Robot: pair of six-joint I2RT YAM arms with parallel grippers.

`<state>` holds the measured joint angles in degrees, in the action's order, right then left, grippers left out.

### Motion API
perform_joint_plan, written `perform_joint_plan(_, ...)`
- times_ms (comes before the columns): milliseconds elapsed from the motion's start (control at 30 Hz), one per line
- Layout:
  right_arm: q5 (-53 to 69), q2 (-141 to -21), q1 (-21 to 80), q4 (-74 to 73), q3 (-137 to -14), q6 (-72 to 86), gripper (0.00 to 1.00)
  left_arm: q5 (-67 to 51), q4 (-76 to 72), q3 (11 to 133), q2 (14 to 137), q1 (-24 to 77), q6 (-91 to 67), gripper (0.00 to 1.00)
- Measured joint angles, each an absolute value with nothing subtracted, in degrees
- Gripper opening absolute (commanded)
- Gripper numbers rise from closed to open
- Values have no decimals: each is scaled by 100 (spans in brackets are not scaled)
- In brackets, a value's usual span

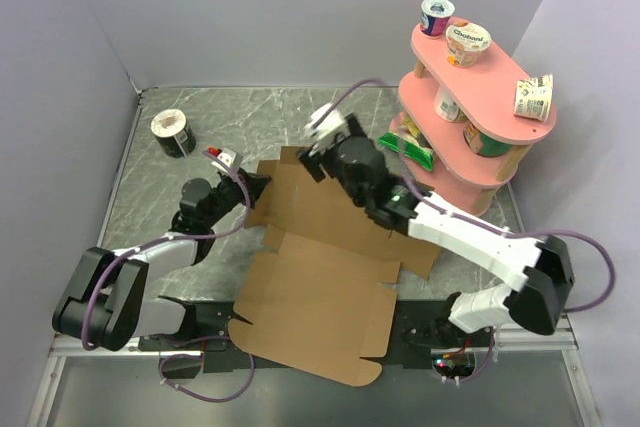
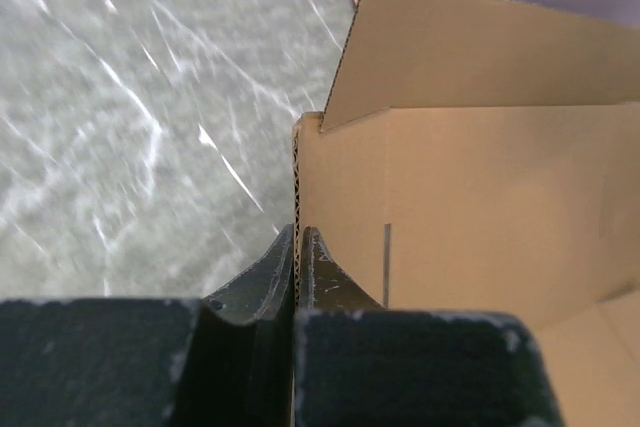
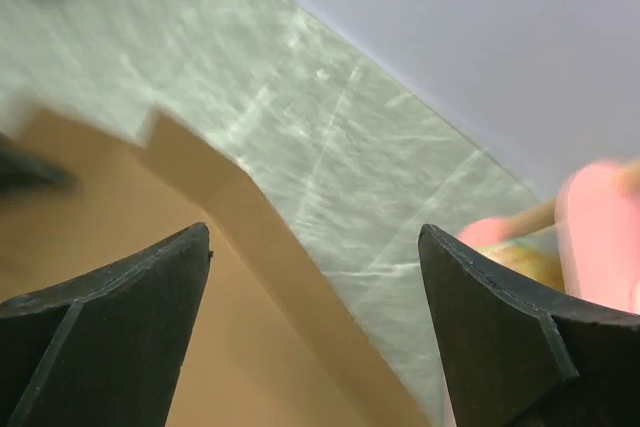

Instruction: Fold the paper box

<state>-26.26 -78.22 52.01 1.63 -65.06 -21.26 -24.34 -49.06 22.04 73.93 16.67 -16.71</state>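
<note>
The paper box (image 1: 318, 277) is a brown cardboard sheet lying partly folded in the middle of the table, its lid panel reaching past the near edge. My left gripper (image 1: 257, 187) is at the box's far left corner. In the left wrist view the left gripper (image 2: 298, 237) is shut on the upright edge of a side flap (image 2: 450, 197), with the corrugated edge pinched between the jaws. My right gripper (image 1: 316, 159) hovers over the far edge of the box. Seen from the right wrist, the right gripper (image 3: 315, 237) stands open above the cardboard (image 3: 250, 347), holding nothing.
A pink tiered shelf (image 1: 520, 87) with several yoghurt cups stands at the back right, close to the right arm. A green packet (image 1: 408, 150) lies at its foot. A dark cup (image 1: 173, 133) sits at the back left. Walls close in on the left and back.
</note>
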Motion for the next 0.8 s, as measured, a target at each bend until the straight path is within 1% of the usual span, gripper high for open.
perform_joint_plan(67, -2652, -7609, 5170, -198, -6840, -1144, 91, -2097, -5083, 2185, 7367, 1876, -1474, 6)
perform_joint_plan(167, -2425, -7297, 5063, -408, -6921, 327, 91, -1549, -5378, 2174, 7328, 2213, -1140, 7)
perform_joint_plan(300, -2040, -7439, 4960, -478, -6978, 1964, 88, -910, -5618, 2169, 7314, 2596, -727, 7)
perform_joint_plan(533, -1404, -8156, 4960, -460, -6958, 3850, 88, 233, -5988, 2034, 7301, 3356, -40, 7)
perform_joint_plan(667, -1315, -8331, 4941, -263, -6936, 4652, 87, 683, -6276, 1865, 7301, 3636, 228, 7)
perform_joint_plan(800, -1463, -8543, 4908, -250, -6967, 5035, 87, 996, -6425, 1839, 7314, 3846, 412, 7)
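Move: The edge flap standing above the panel's left corner lies about 4 cm ahead of the open right hand, 7 cm to its left and 9 cm below. The pinched end flap is level with that hand, some 10 cm left and 13 cm down; the green bag is about 11 cm ahead, 22 cm right and 25 cm down. From the left hand the edge flap is about 5 cm ahead, 3 cm right and 4 cm higher. Still pinching the end flap, the left hand lifts it about 4 cm and carries it a little to the right, fingers tipping upward and swinging counter-clockwise. The open right hand first rises, then swings some 7 cm left and down over the corner towards the edge flap, rolling steeply with its left side up and its fingers tipping down; touch isn't clear. ##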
